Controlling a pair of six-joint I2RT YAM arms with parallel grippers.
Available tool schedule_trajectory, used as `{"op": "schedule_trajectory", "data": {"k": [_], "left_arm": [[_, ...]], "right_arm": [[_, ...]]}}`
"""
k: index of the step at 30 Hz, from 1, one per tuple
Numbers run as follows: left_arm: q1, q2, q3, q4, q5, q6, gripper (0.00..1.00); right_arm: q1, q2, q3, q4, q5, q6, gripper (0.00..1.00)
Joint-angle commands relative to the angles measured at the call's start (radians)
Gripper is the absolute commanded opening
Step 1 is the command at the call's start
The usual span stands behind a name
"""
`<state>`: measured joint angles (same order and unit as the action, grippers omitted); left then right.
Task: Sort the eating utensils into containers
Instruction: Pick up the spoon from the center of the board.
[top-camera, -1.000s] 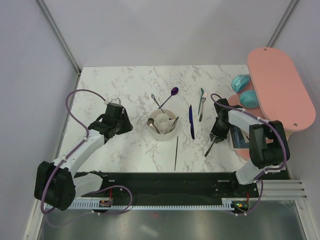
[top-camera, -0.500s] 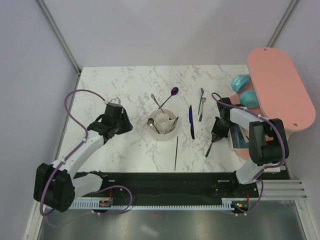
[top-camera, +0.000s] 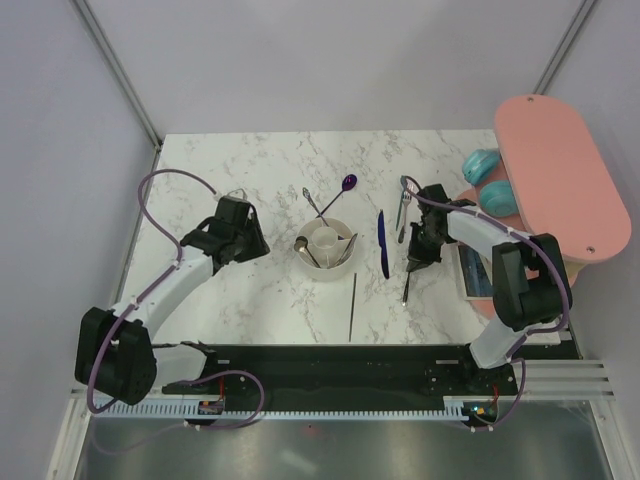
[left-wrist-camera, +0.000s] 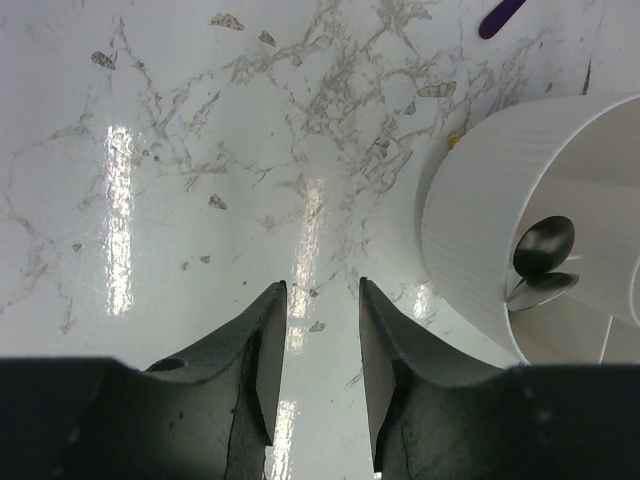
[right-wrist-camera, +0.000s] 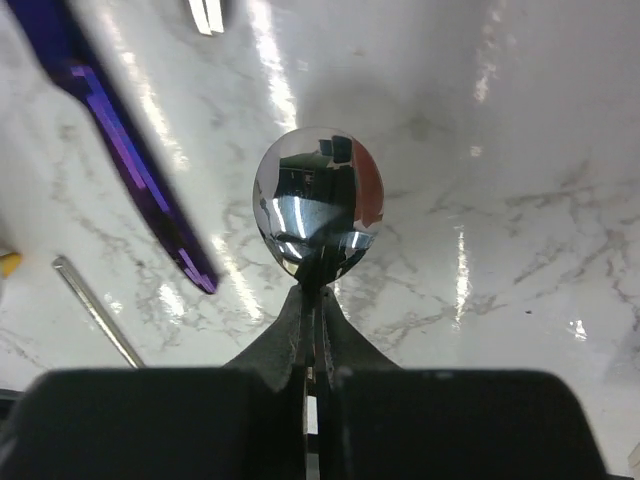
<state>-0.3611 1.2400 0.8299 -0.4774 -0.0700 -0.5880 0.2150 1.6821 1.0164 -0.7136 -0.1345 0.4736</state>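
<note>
My right gripper (top-camera: 415, 260) (right-wrist-camera: 315, 300) is shut on the neck of a silver spoon (right-wrist-camera: 315, 213), whose dark handle (top-camera: 406, 291) trails toward the near edge, right of the blue-handled utensil (top-camera: 382, 243) (right-wrist-camera: 125, 160). The white round holder (top-camera: 326, 262) (left-wrist-camera: 480, 220) sits mid-table with spoons (left-wrist-camera: 545, 255) in its ring. My left gripper (top-camera: 248, 238) (left-wrist-camera: 320, 300) hovers open and empty just left of the holder. A purple spoon (top-camera: 346, 184), a small silver utensil (top-camera: 312, 201), a fork (top-camera: 404, 203) and a silver stick (top-camera: 352, 305) (right-wrist-camera: 95, 310) lie on the marble.
The large pink oval board (top-camera: 560, 170) overhangs the table's right edge, with two teal objects (top-camera: 485, 180) beside it and a blue-lined tray (top-camera: 476, 278) below. Grey walls close in the left, back and right sides.
My right gripper has shut on the silver spoon and carried it left and farther from the near edge, toward the blue-handled utensil. The left gripper crept slightly toward the holder.
</note>
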Motion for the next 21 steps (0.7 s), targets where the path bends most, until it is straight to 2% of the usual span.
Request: {"op": "schedule_trajectory", "data": {"k": [1, 11, 16, 21], "left_arm": [[0.004, 0.032, 0.1, -0.015, 0.021, 0.022, 0.42], [0.004, 0.073, 0.158, -0.082, -0.03, 0.053, 0.41], [0.005, 0.076, 0.149, -0.096, -0.013, 0.034, 0.41], [0.004, 0.085, 0.159, -0.101, -0.016, 0.042, 0.41]], "right_arm": [[0.064, -0.032, 0.112, 0.02, 0.021, -0.05, 0.0], [0.179, -0.048, 0.264, 0.003, 0.173, -0.079, 0.0], [0.182, -0.053, 0.355, 0.014, 0.179, -0.119, 0.0], [0.214, 0.007, 0.519, 0.005, 0.148, -0.165, 0.0]]}}
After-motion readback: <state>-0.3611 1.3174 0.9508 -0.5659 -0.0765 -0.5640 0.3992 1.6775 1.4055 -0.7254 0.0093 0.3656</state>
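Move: The right hand already grips the spoon by its neck, a couple of centimetres above the board. The white container's middle is about 20 cm to its left, 3 cm farther out and 3 cm higher. The blue knife lies some 7 cm left and 4 cm out, the fork about 11 cm out and 1 cm left, and the thin stick about 14 cm left and 11 cm back. From the left hand the container is roughly 14 cm to the right, 1 cm farther out and 5 cm lower. Up, forward and left in one sweep that speeds up at the end, the right hand carries the spoon some 11 cm higher, 9 cm out and 7 cm left, over the blue knife and nearer the white container. Its fingers stay shut on the neck while the wrist swings their tips forward about 25 degrees and turns slightly counter-clockwise. The empty left hand goes up and forward a little, then eases partway back. ##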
